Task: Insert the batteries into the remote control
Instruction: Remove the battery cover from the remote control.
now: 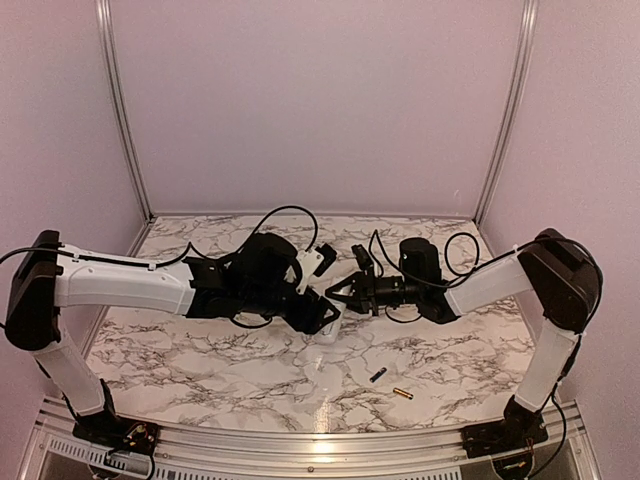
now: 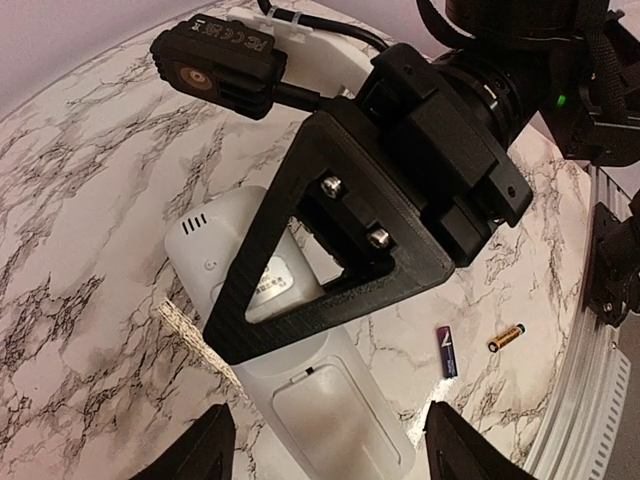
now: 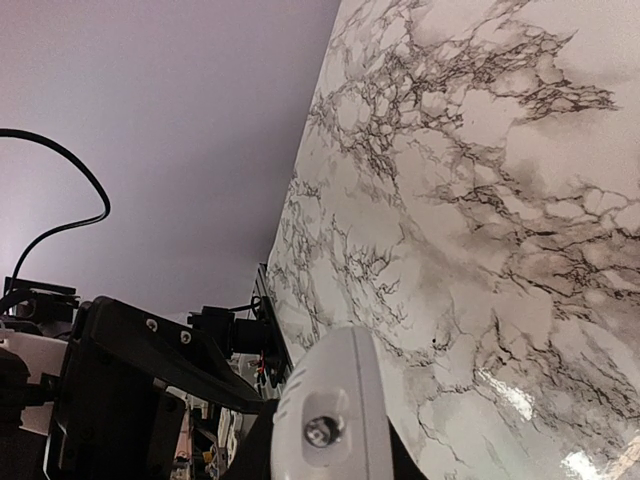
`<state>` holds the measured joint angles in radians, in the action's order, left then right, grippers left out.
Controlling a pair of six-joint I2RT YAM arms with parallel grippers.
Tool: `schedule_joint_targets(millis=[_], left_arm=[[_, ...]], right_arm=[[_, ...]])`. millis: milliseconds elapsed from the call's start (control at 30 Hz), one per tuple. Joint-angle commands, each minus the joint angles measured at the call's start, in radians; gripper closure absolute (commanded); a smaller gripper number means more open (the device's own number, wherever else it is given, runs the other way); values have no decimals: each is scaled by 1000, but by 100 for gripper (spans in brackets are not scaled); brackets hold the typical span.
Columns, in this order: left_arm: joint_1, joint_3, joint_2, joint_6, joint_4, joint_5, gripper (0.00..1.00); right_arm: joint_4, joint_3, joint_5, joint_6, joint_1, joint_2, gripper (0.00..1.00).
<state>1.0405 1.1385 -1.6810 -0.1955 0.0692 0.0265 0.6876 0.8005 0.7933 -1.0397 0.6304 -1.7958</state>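
Note:
The white remote control [image 2: 215, 240] lies back side up, its battery cover [image 2: 345, 425] in place. My right gripper [image 2: 330, 240] is shut on its upper half, one black triangular finger lying across the label. In the right wrist view the remote control's rounded end [image 3: 330, 400] fills the space between the jaws. My left gripper [image 2: 330, 450] is open, its fingertips [image 2: 205, 450] on either side of the remote's lower end, apart from it. The batteries lie loose on the table: a dark blue one [image 2: 447, 352] [image 1: 377, 376] and a gold one [image 2: 507, 338] [image 1: 402, 394]. Both grippers meet mid-table [image 1: 335, 300].
The marble table [image 1: 200, 350] is walled at the back and sides. Black cables loop behind both wrists [image 1: 290, 215]. The table's metal front edge [image 1: 320, 440] runs near the batteries. The right arm's wrist camera [image 2: 215, 60] sits just above the remote.

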Motion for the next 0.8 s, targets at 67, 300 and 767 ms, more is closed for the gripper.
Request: schedule_joint_targets(millis=[67,300,767], left_arm=[[1,31,-51,-18,58,20,33],[3,38,-71,2,94,15,45],[-24,24,-61,-24,83,79,82]], right_arm=[[24,6,-11,-2,-6,4,100],[19,12,-5,0,-8,8,100],[24,-2,4,2,-21,25,100]])
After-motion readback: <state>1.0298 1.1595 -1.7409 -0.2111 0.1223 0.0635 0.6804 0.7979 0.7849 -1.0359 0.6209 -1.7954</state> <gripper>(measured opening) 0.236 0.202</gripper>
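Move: The battery cover lies just below the left hand's open fingertips, about 4 cm down and roughly 1 cm to the right. The purple battery is on the table some 11 cm back and 11 cm to the right of that hand, the gold battery about 15 cm back and 16 cm right, both roughly 15 cm lower. From the right hand, which grips the remote's middle, the cover is about 5 cm back, 1 cm left and slightly lower. The left fingertips come down onto the battery cover, sinking about 3 cm almost straight down with barely any wrist turn, then stop at that height and close from wide to about a quarter open, taking the cover between them. The right hand keeps its grip on the remote and holds it nearly in place as the counterpart. ##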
